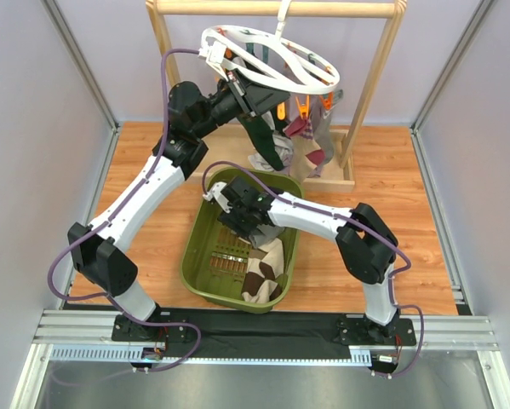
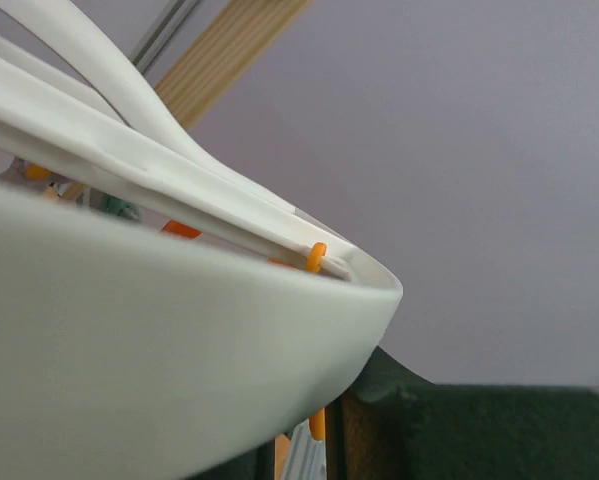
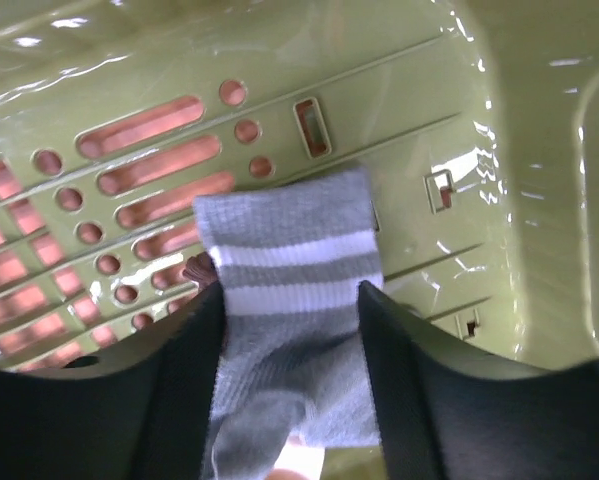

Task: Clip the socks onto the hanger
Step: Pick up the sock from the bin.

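Observation:
The hanger [image 1: 323, 83], a white ring with orange clips, hangs tilted from the wooden rack. My left gripper [image 1: 237, 89] is shut on its near-left rim. In the left wrist view the ring [image 2: 179, 350] fills the frame, with an orange clip [image 2: 317, 257] behind it. A dark green sock [image 1: 267, 141] and a maroon one [image 1: 310, 128] dangle from clips. My right gripper [image 1: 248, 227] is down in the olive basket [image 1: 195, 256], closing around a grey sock with white stripes [image 3: 289, 280]. Its fingers [image 3: 194, 380] are on both sides of that sock. A brown-and-cream argyle sock [image 1: 263, 277] lies in the basket.
The light wooden rack [image 1: 276, 8] stands at the back, its base [image 1: 331, 175] on the wooden tabletop. The basket's slotted floor [image 3: 149, 170] and wall [image 3: 519, 150] surround my right gripper closely. Grey walls enclose the table on both sides.

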`<action>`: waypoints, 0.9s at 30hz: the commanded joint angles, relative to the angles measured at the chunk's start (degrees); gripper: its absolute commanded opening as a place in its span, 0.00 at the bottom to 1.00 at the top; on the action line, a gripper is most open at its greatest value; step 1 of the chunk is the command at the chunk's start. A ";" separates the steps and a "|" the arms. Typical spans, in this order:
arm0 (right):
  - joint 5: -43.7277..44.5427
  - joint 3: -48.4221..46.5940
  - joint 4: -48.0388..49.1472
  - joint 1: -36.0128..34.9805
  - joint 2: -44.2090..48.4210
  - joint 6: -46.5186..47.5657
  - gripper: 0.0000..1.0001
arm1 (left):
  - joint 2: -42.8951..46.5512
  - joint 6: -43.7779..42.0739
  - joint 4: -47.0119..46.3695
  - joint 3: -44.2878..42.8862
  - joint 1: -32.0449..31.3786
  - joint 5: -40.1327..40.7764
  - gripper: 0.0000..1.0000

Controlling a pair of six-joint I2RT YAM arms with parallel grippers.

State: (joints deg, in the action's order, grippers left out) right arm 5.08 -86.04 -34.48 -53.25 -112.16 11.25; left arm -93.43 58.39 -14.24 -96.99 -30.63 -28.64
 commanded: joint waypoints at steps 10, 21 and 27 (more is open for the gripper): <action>1.51 2.79 6.70 0.25 4.29 0.45 0.18 | 2.11 1.90 3.87 1.37 1.80 0.26 0.00; -11.50 7.47 11.72 7.99 10.57 -8.60 0.14 | 2.11 3.22 2.46 1.45 1.98 0.52 0.00; -14.66 5.45 11.89 9.22 7.14 -10.63 0.00 | 2.37 2.87 2.72 1.45 2.07 0.34 0.00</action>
State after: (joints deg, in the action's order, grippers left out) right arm -5.91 -78.06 -24.60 -43.66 -103.15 2.90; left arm -92.73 60.40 -13.93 -96.27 -28.95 -27.97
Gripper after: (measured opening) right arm 0.005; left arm 0.208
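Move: The right hand is down in the green bin, its open fingers astride the grey striped sock, whose middle lies about 2 cm to the right and 2 cm below, level fore and aft. The cream-and-brown sock is some 11 cm back and 3 cm to the right, and the bin's floor slots about 9 cm back and 6 cm left. From the left hand, up at the hanger, the grey sock lies roughly 45 cm below and 7 cm back, hardly off to either side. Right fingers shut fully; after a slight dip at the grey sock, the hand rises forward-right about 5 cm. ##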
